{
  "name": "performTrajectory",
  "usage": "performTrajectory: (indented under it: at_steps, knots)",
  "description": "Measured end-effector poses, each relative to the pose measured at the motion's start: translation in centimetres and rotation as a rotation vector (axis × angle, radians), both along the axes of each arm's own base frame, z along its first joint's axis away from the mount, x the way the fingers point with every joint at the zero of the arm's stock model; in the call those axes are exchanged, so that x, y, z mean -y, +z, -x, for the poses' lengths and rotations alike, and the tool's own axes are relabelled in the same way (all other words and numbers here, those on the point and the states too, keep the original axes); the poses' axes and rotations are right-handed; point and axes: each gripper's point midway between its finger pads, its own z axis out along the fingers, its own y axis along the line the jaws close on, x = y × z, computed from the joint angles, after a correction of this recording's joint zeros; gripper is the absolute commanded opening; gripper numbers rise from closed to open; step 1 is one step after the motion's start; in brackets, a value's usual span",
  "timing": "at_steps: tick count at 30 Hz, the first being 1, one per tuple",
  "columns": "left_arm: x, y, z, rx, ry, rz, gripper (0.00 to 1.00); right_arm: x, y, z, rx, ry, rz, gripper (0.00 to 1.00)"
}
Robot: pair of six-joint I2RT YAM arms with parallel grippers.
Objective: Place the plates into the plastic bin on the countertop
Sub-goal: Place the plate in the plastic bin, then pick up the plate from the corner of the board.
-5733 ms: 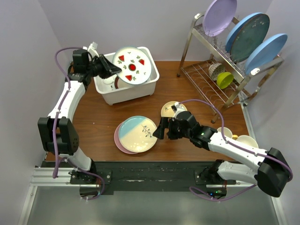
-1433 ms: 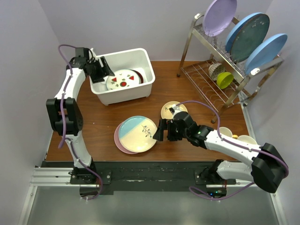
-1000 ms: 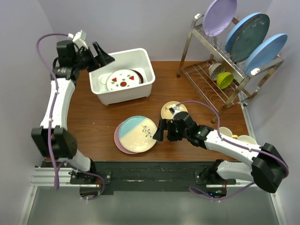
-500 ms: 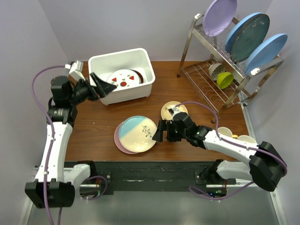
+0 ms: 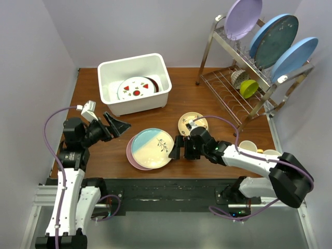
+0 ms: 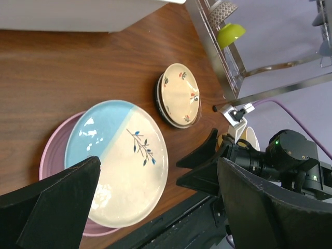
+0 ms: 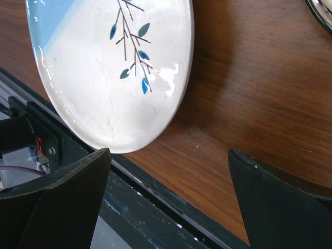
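Note:
The white plastic bin (image 5: pixel 155 65) stands at the back left of the countertop (image 5: pixel 218 98). In it lies the white plate with red-green motifs (image 5: pixel 136 88), on top of a maroon-rimmed plate (image 5: pixel 154 83). A pale blue and cream plate (image 5: pixel 151 148) (image 6: pixel 122 161) (image 7: pixel 109 67) rests on a pink plate (image 5: pixel 129 155) (image 6: pixel 54 150). A small tan plate (image 5: pixel 191 122) (image 6: pixel 179 94) lies to their right. My left gripper (image 5: pixel 122 126) (image 6: pixel 159 161) is open and empty, left of the stack. My right gripper (image 5: pixel 178 148) (image 7: pixel 168 153) is open at the stack's right edge, holding nothing.
A chrome dish rack (image 5: pixel 244 78) at the back right holds a lilac plate (image 5: pixel 243 18), two big blue plates (image 5: pixel 274 40) and a yellow-green bowl (image 5: pixel 249 88). Two cups (image 5: pixel 273 154) stand by the right arm. A black rail (image 5: pixel 166 189) runs along the near edge.
My left arm has drawn back from the bin and swung down to the near left, ending beside the plate stack with its gripper open. The motif plate stays in the bin. The right arm has barely moved.

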Motion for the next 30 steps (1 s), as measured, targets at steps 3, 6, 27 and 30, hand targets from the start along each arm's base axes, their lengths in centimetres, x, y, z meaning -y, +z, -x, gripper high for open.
performTrajectory:
  at_steps: [3,6,27,30]
  knots:
    - [0.0,-1.0,0.6,-0.028,0.002,0.001,1.00,0.1,-0.7,0.1,-0.015,-0.008,0.003,0.99]
    - [0.0,-1.7,0.8,-0.047,0.002,0.003,1.00,0.0,-1.2,0.1,-0.025,-0.016,0.002,0.98]
    - [0.0,-4.6,1.4,-0.127,0.002,0.005,1.00,-1.8,-2.8,-0.5,-0.083,-0.083,-0.096,0.70]
    - [0.0,-4.6,1.4,-0.128,0.002,0.005,1.00,-1.9,-2.9,-0.6,-0.087,-0.086,-0.100,0.63]
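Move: For the right hand, the blue-and-cream plate's middle lies about 11 cm left, 1 cm ahead and 4 cm down. The pink plate under it sits some 3 cm farther left; the small-plate stack is 13 cm ahead and 7 cm right of this hand. From the left hand, the same blue-and-cream plate is roughly 14 cm right, 3 cm back and 20 cm down; the bin is 28 cm ahead and 6 cm right. Lower the right gripper about 3 cm, then ease it 2 cm left as well, onto the near-hand rim of the blue-and-cream plate, rolling its left side up slightly and partly closing the fingers, one over the plate's edge and the other outside. Meanwhile sink the left gripper some 5 cm, wide open, tipping it down slightly, then hold it above and left of the plates. ##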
